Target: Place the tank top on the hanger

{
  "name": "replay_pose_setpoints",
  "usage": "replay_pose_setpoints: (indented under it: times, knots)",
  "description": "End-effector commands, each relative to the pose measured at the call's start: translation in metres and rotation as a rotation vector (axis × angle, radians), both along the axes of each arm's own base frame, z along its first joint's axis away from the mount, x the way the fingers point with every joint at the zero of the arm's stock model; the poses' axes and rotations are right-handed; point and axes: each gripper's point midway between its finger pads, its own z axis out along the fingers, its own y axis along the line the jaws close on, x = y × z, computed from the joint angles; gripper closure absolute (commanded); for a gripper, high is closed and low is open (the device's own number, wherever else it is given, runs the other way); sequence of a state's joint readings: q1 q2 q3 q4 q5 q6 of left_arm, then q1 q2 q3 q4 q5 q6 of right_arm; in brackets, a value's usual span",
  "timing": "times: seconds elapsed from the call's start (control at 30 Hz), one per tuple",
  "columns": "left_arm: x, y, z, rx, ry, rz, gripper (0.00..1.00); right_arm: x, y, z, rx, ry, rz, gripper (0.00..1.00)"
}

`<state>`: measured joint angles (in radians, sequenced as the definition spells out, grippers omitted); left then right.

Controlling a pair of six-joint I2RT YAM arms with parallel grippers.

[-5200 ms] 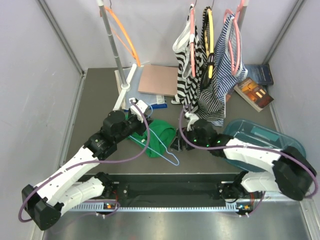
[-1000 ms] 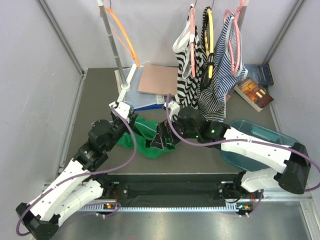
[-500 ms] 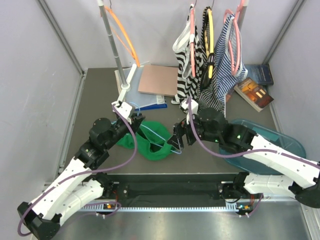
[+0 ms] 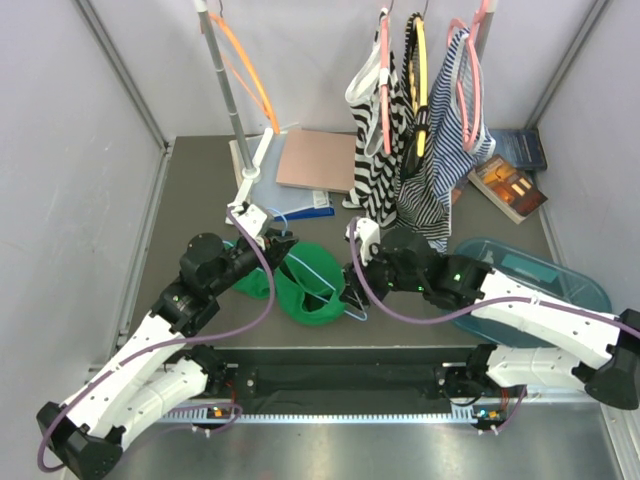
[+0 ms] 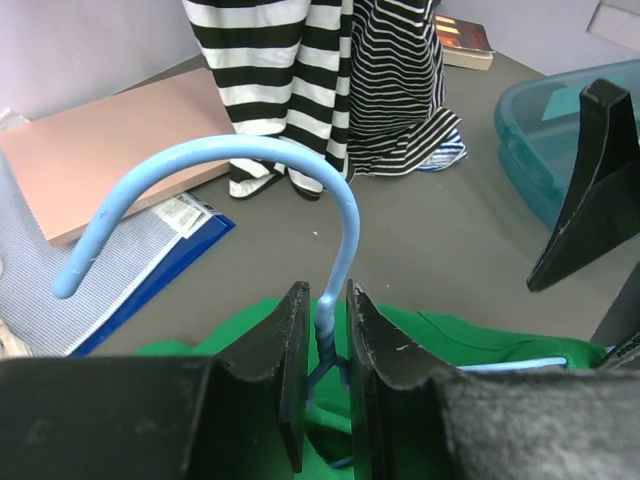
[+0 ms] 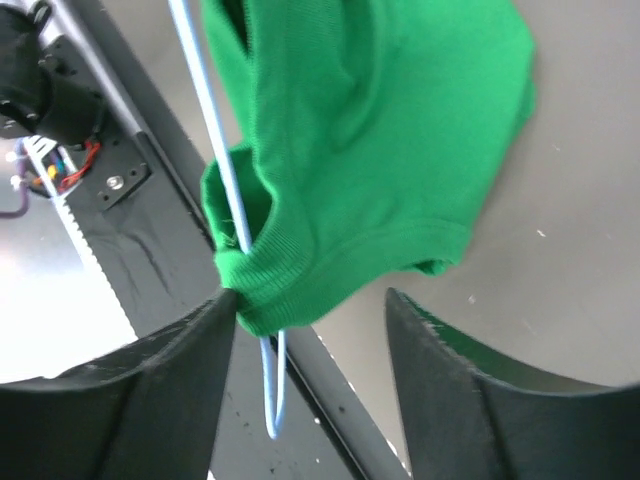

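Note:
The bright-green tank top (image 4: 312,292) hangs bunched on the light-blue hanger (image 4: 320,263) just above the table's middle. My left gripper (image 4: 283,243) is shut on the hanger's twisted neck (image 5: 327,325); the hook (image 5: 250,150) curves up and to the left beyond its fingertips (image 5: 292,300). My right gripper (image 4: 350,287) is at the top's right side. In the right wrist view its jaws stand apart around a ribbed hem of the tank top (image 6: 380,150). The left finger (image 6: 170,380) touches the fabric, and the hanger wire (image 6: 215,150) runs down beside it, its tip below the hem.
Striped tops (image 4: 415,150) hang on pink and yellow hangers at the back. An orange hanger (image 4: 245,70) hangs on a pole at the back left. A tan board (image 4: 315,160), books (image 4: 508,185) and a teal tray (image 4: 530,275) lie around.
My right gripper has come back left to the tank top's hem and its jaws have narrowed. The left gripper keeps its hold on the hanger, nearly still.

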<state>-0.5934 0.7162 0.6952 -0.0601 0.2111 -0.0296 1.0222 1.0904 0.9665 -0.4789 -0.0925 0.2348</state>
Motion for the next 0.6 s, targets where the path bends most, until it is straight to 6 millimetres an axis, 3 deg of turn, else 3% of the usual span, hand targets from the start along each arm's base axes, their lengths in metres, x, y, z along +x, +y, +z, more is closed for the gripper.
replay_pose_setpoints:
  times: [0.0,0.23,0.43,0.53,0.57]
  knots:
    - [-0.004,-0.006,0.038,-0.085,-0.081,-0.043,1.0,-0.009,0.026,0.011,0.073,-0.029,0.107,0.43]
    - [-0.006,-0.007,0.04,-0.092,-0.08,-0.057,1.0,-0.013,0.046,0.009,0.097,-0.018,0.164,0.58]
    - [-0.008,-0.006,0.043,-0.098,-0.091,-0.06,1.0,-0.011,0.059,0.009,0.101,-0.008,0.172,0.98]
    - [-0.005,-0.003,0.042,-0.096,-0.087,-0.036,1.0,-0.008,0.057,0.01,0.087,-0.011,0.153,1.0]
    - [-0.002,0.0,0.041,-0.091,-0.086,-0.014,0.93,-0.002,0.053,0.009,0.067,-0.021,0.118,1.0]
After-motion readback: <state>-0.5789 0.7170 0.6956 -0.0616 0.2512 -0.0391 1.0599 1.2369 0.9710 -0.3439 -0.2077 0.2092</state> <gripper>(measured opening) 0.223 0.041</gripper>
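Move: The rim of the green tank top, where it sits over the blue hanger's lower arm, lies about 4 cm to the right hand's left, 1 cm back and 2 cm lower. The hanger corner pokes out some 2 cm right, 3 cm back and 4 cm below that hand; the hanger neck is roughly 13 cm left, 8 cm ahead and 8 cm up. From the left hand the rim lies about 10 cm back, 9 cm right and 10 cm lower. Leftward along the hanger arm, about 4 cm, the right hand slides its half-open fingers in over the tank top's rim, sinking some 2 cm, easing slightly back and turning just under 10 degrees counter-clockwise. The fingers close fully on the way, pinching cloth and hanger arm together, while the left hand keeps its hold on the hanger neck and stays in place. ##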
